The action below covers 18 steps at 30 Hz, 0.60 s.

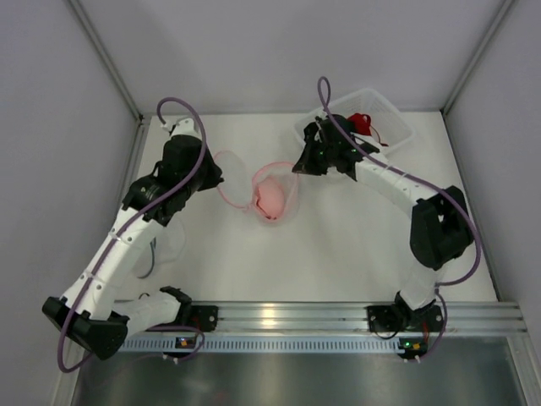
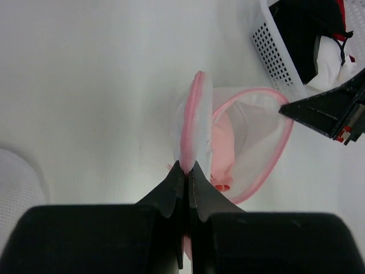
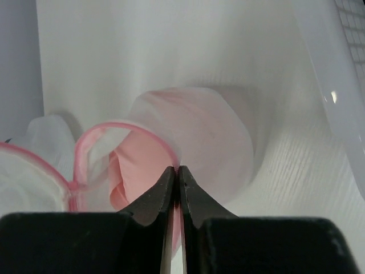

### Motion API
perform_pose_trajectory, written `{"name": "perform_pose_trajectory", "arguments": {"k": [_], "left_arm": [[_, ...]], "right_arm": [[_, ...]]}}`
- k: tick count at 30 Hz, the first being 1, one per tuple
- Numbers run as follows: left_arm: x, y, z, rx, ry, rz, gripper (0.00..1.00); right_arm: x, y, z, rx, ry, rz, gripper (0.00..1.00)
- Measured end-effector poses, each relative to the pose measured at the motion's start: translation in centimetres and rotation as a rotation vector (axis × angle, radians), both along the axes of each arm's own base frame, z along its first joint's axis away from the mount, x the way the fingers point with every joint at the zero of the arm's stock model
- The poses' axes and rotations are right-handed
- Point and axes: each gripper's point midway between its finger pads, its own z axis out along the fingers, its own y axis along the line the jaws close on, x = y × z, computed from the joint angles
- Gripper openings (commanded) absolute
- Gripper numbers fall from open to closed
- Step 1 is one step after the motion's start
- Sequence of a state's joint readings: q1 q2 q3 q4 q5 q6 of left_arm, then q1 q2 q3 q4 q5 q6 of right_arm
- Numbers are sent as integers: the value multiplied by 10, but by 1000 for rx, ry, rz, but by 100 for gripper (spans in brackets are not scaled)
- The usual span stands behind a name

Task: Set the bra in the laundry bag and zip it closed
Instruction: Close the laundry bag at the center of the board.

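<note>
The laundry bag [image 1: 286, 205] is a round white mesh pouch with pink zip trim, lying open on its side mid-table. The pink bra [image 1: 270, 199] sits inside it, bunched [image 3: 137, 165] behind the rim. The bag's round lid [image 2: 194, 117] stands up on edge, and my left gripper [image 2: 187, 165] is shut on its pink zip edge. My right gripper [image 3: 176, 169] is shut on the pink rim of the bag's mouth [image 3: 162, 149] on the opposite side. From above, the left gripper [image 1: 221, 179] and right gripper [image 1: 297, 169] flank the bag.
A white perforated basket [image 1: 397, 127] with red and black clothes stands at the back right, close behind the right wrist. A white mesh item [image 1: 165, 241] lies under the left arm. Grey walls enclose the table on three sides.
</note>
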<state>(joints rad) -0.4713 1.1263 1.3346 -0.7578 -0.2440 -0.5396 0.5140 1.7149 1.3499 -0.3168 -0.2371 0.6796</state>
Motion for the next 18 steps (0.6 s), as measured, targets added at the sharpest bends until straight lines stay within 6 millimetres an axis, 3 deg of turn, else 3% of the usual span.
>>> {"name": "perform_pose_trajectory", "arguments": {"k": [1,2,5,8,11,14,18], "left_arm": [[-2,0,-7,-17,16,15,0],[-2,0,-11,-28,24,25,0],[-2,1,-19,-62,32,65,0],[0,4,-16,-96,7,111,0],[1,7,-11,-127,-22,145,0],[3,8,-5,-156,-48,166,0],[4,5,-5,-173,-52,165,0]], "right_arm": [[4,3,-3,-11,7,11,11],[9,6,-5,-17,9,23,23],[15,12,-7,-32,7,58,46],[10,10,-8,-51,10,82,56],[0,2,-7,-76,20,85,64],[-15,-10,1,-94,16,72,65],[-37,-19,30,-88,-22,59,66]]}}
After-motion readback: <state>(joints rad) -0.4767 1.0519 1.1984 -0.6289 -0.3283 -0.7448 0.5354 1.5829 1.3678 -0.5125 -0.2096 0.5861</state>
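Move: My right hand's shut fingers pinch the rim of the laundry bag, whose middle lies about 5 cm to the left, 2 cm back and 8 cm below. The pink bra lies inside it, roughly 6 left, 3 back and 10 down. The basket sits some 15 cm right and 14 ahead, about 9 lower. My left hand keeps hold of the raised lid; from it the bag is about 13 cm right, 6 ahead and 21 below. I let the bag's rim out of my right fingers, spreading them to about two thirds open while the hand noses a centimetre or two forward and left. Then I draw that hand back about 5 cm, rising some 4 cm and easing right, clear of the rim. My left hand keeps the lid pinched, dips about 2 cm and comes most of the way up again, turning about 10 degrees counter-clockwise and dropping its left side. ##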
